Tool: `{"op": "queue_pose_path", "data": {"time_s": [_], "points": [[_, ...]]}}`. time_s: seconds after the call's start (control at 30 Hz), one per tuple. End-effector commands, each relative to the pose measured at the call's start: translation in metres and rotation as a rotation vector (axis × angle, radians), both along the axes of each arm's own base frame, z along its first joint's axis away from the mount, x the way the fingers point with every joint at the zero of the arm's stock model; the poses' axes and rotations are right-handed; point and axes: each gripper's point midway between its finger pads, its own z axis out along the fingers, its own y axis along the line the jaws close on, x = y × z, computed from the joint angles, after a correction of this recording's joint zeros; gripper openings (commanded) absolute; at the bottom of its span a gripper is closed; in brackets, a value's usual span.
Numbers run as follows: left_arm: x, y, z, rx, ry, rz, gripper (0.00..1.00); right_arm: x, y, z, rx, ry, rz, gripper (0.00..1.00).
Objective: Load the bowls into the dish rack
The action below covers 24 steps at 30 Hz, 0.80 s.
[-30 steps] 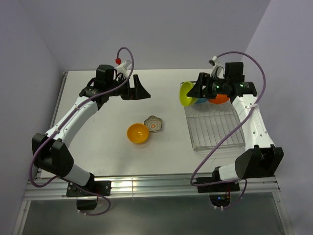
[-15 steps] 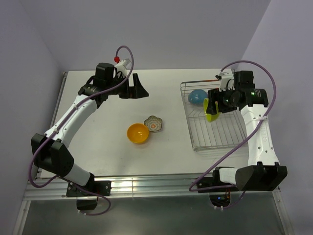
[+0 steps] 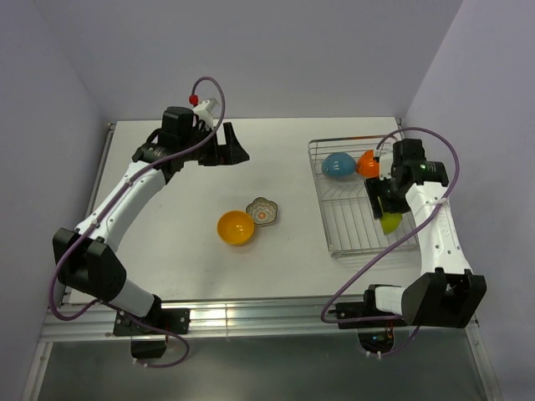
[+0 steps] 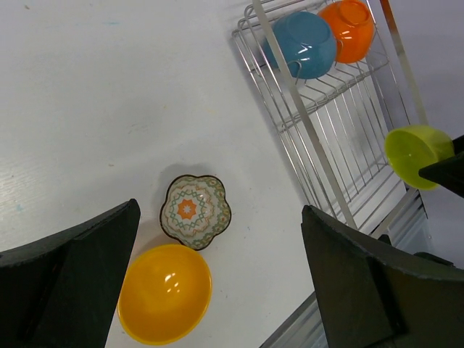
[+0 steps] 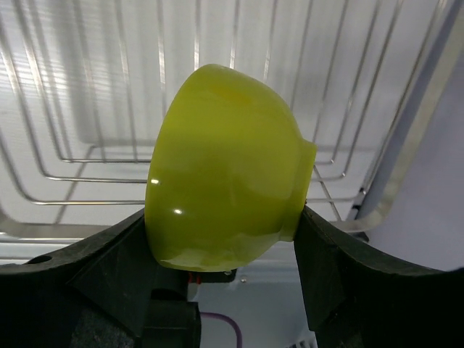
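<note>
My right gripper [image 5: 225, 221] is shut on a lime-green bowl [image 5: 225, 188], tipped on its side just above the bars of the silver dish rack [image 5: 87, 156]. From above, this bowl [image 3: 391, 224] hangs at the rack's [image 3: 355, 238] near right part. At the rack's far end a blue bowl [image 3: 338, 165] and an orange bowl [image 3: 368, 164] lean side by side. On the table lie a yellow-orange bowl [image 3: 236, 227] and a scalloped floral dish [image 3: 262, 211], touching. My left gripper [image 3: 232, 149] hovers open and empty far back on the left, looking down on both [image 4: 165, 293] [image 4: 194, 211].
The right wall stands close beside the rack's right side. The table's metal front rail [image 3: 267, 313] runs along the near edge. The right arm's purple cable [image 3: 368, 259] loops over the rack's near end.
The right gripper has carried the lime-green bowl from the rack's far left corner across to its near right part, lower over the bars. The left arm has barely moved.
</note>
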Motion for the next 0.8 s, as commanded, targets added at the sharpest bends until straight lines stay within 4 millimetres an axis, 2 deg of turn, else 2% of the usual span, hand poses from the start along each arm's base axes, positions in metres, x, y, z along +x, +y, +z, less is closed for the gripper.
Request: {"op": "queue_pose_path", "data": {"time_s": [0.0, 0.23, 0.47, 0.77], "points": [[0.004, 0.008, 0.02, -0.014, -0.071, 0.032, 0.99, -0.007, -0.029, 0.001, -0.145, -0.01, -0.071, 0.0], [0.004, 0.013, 0.019, -0.035, -0.063, 0.039, 0.99, -0.01, -0.05, -0.024, -0.252, 0.021, -0.157, 0.0], [0.004, 0.019, 0.017, -0.032, -0.052, 0.039, 0.99, -0.012, -0.064, -0.037, -0.326, 0.046, -0.193, 0.0], [0.006, 0.018, 0.017, -0.038, -0.041, 0.027, 0.99, -0.005, -0.081, -0.04, -0.432, 0.014, -0.202, 0.0]]}}
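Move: The right hand holds the green bowl over the near part of the dish rack. Its place at the rack's near right side lies about 8 cm to the right, 2 cm back and 9 cm lower. The orange-red bowl in the rack is some 23 cm straight ahead, and the blue bowl equally far ahead and 10 cm to the left, both about 11 cm lower. From the left hand that place is about 47 cm right, 15 cm back and 18 cm down. Still pinching the green bowl, the right hand carries it right and down together, about 6.5 cm across and 5 cm down, towards the rack's near right side, drawing back a couple of centimetres early on. Most of the sinking comes first, and the rest runs mainly rightwards and slower. The wrist tilts some 20 degrees so the fingertips swing right, with a slight clockwise turn; the grip stays unchanged. The empty left hand drifts about 2 cm left, still wide open. ##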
